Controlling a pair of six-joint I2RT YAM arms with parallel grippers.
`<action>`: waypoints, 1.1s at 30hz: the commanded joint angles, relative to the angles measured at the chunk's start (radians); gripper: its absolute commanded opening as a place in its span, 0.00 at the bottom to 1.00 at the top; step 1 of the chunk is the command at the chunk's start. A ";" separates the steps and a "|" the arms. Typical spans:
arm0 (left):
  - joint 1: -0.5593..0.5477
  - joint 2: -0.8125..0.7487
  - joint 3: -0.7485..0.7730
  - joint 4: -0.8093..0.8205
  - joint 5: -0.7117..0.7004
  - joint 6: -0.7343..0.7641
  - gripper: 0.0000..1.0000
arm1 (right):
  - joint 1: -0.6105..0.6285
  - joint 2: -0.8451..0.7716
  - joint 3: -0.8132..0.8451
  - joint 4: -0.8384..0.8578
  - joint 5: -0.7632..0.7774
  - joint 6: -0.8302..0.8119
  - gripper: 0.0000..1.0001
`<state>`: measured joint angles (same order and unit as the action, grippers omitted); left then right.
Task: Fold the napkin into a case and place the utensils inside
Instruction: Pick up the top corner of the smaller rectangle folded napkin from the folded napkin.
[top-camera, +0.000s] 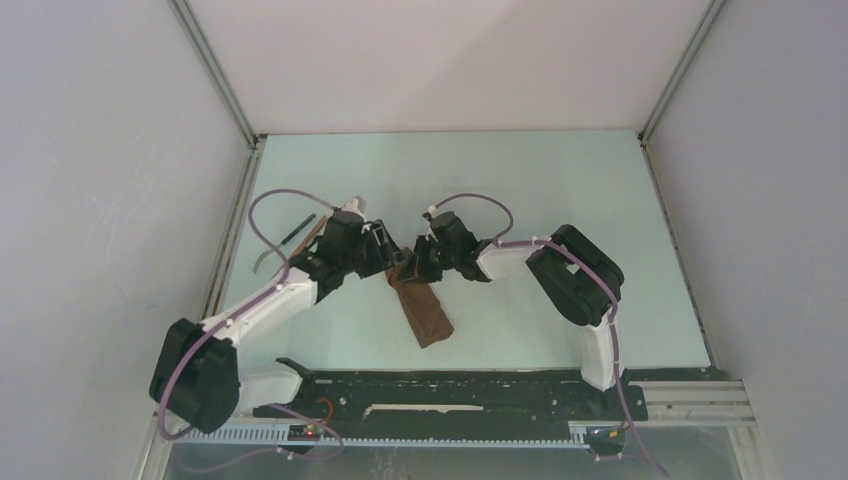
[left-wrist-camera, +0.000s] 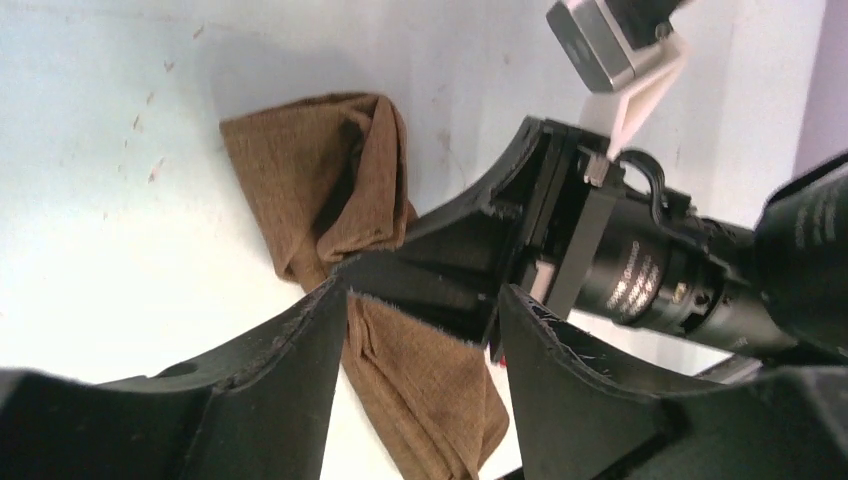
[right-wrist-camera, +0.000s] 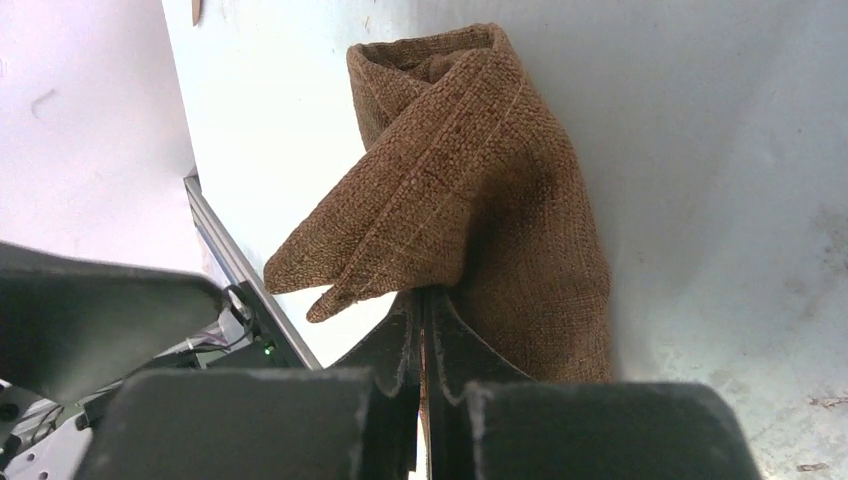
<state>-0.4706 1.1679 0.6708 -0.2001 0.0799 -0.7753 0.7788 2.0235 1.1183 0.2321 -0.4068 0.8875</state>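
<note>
The brown napkin (top-camera: 422, 308) lies folded into a narrow strip in the middle of the table, its far end lifted. My right gripper (right-wrist-camera: 424, 300) is shut on a fold at that end of the napkin (right-wrist-camera: 480, 150). My left gripper (left-wrist-camera: 420, 305) stands open just above the napkin (left-wrist-camera: 330, 190), its fingers (left-wrist-camera: 300, 350) apart on either side of the cloth and of the right gripper's tips. The utensils lie at the far left: a dark-handled fork (top-camera: 296, 230) and a reddish-brown piece (top-camera: 317, 234) partly hidden by the left arm.
A black and metal rail (top-camera: 450, 395) runs along the near edge. White walls close in the table on the left, right and back. The two wrists sit very close together over the napkin's far end.
</note>
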 joint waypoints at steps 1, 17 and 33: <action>0.004 0.111 0.096 -0.063 -0.043 0.092 0.62 | 0.002 0.008 -0.007 0.053 -0.008 -0.035 0.00; 0.004 0.269 0.208 -0.067 -0.043 0.141 0.50 | -0.001 -0.014 -0.007 0.060 -0.027 -0.039 0.00; 0.090 0.296 0.188 -0.023 0.042 0.092 0.02 | 0.005 -0.065 -0.006 0.015 0.030 -0.144 0.07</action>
<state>-0.4267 1.4597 0.8524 -0.2726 0.0521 -0.6579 0.7776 2.0232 1.1145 0.2584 -0.4232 0.8318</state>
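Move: The raised top corner of the folded napkin is about 4 cm ahead of my open left hand, level sideways and some 4 cm below. From my left hand, the napkin's far end is about 7 cm ahead, straight in line and 10 cm down; its near end lies about 10 cm back and 7 cm to the right. The corner stands about 3 cm left of my right hand, 2 cm ahead and 2 cm above. I bring my left hand forward and down together, about 4 cm each way, to the raised corner just beyond my right fingertips, rolling the wrist some 10 degrees so its left side rises. There my left fingers shut on the corner and pinch it. My right hand stays put and keeps its closed grip on the napkin. ##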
